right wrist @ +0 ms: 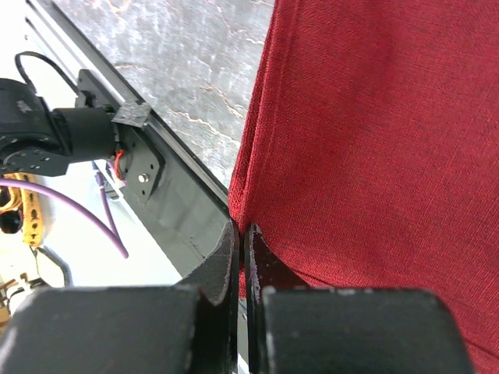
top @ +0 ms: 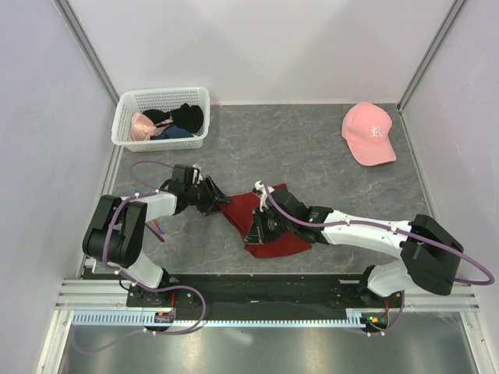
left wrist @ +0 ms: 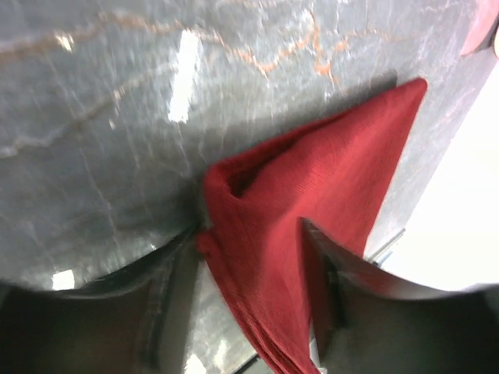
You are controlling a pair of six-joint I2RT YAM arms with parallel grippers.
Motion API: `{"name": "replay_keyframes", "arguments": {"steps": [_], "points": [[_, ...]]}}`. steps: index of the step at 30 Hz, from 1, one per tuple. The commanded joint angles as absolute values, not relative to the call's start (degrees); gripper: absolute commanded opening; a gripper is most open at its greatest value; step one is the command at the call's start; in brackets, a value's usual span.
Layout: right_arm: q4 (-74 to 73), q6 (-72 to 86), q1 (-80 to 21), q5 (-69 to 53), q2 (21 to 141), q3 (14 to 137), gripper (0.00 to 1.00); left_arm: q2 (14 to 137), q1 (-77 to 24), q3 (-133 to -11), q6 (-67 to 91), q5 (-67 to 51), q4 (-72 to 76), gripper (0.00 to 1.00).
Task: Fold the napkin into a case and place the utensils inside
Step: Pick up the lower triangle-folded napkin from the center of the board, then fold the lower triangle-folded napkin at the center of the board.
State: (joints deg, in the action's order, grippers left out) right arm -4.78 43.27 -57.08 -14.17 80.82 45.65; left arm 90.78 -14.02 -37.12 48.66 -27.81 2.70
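Observation:
The dark red napkin (top: 282, 245) lies loosely folded in layers on the grey table, between the two arms. My left gripper (top: 217, 199) is at its left corner. In the left wrist view this gripper (left wrist: 253, 230) stands open, with the napkin (left wrist: 312, 179) running between its jaws and one finger (left wrist: 327, 257) resting on the cloth. My right gripper (top: 261, 226) is at the napkin's front left edge. In the right wrist view it (right wrist: 242, 232) is shut, pinching the hemmed edge of the napkin (right wrist: 374, 117). The utensils lie on the table by my left arm, and the cloth does not form a case.
A white basket (top: 125, 117) with black and pink garments stands at the back left. A pink cap (top: 368, 132) lies at the back right. The black mounting rail (top: 249, 284) runs along the near edge. White walls enclose the table.

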Motion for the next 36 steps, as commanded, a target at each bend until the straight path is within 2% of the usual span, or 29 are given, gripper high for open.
{"name": "replay_keyframes", "arguments": {"steps": [1,2,4,5,8,13,14,18,23,31,36], "points": [[-0.4,43.4,-56.8,-16.7,79.2,44.2,0.00,91.1,-14.2,-39.8,46.6,-24.8,2.6,0.46],[-0.4,43.5,-56.7,-17.9,79.2,43.7,0.00,89.8,-14.2,-40.9,45.5,-22.8,0.9,0.34],[3.2,43.7,-56.7,-19.9,79.3,41.8,0.00,87.9,-14.2,-42.7,42.5,-20.0,-4.2,0.24],[4.6,44.6,-56.8,-21.3,79.5,40.9,0.00,85.9,-14.2,-44.5,39.5,-16.4,-8.8,0.14],[15.1,48.1,-56.8,-27.1,81.3,35.2,0.00,82.4,-14.2,-46.6,34.7,-10.3,-16.7,0.02],[27.8,53.0,-56.7,-32.1,86.5,30.2,0.00,81.5,-15.4,-49.7,30.1,-3.2,-25.3,0.02],[30.7,53.7,-56.9,-32.8,87.2,29.7,0.00,81.8,-16.3,-51.6,30.1,1.3,-26.8,0.02],[37.7,58.2,-56.3,-34.6,90.7,26.0,0.00,86.2,-22.0,-56.2,31.9,11.0,-31.5,0.02],[42.7,60.6,-52.6,-36.8,91.6,20.8,0.00,97.0,-28.9,-67.8,35.4,23.2,-38.4,0.02],[35.7,54.8,-48.9,-36.7,91.1,17.2,0.00,110.6,-35.2,-85.5,38.1,31.7,-50.4,0.02],[21.5,44.6,-48.6,-33.1,89.7,19.5,0.00,115.0,-37.5,-89.6,39.5,33.4,-53.9,0.02]]}}
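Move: The napkin's left corner lies practically between the left fingers, level fore and aft and about 1 cm below; the knife is some 20 cm left of this hand and 3 cm back, the basket 25 cm ahead and 17 cm left. The right hand already holds the napkin's near-left edge; the napkin's middle is about 5 cm ahead of it, 6 cm right and 5 cm below, the left corner roughly 10 cm ahead, 8 cm left and 8 cm below. Left hand pinches the napkin's left corner, swings left then right, rolling 55 degrees; right, still gripping, sinks 7 cm. ##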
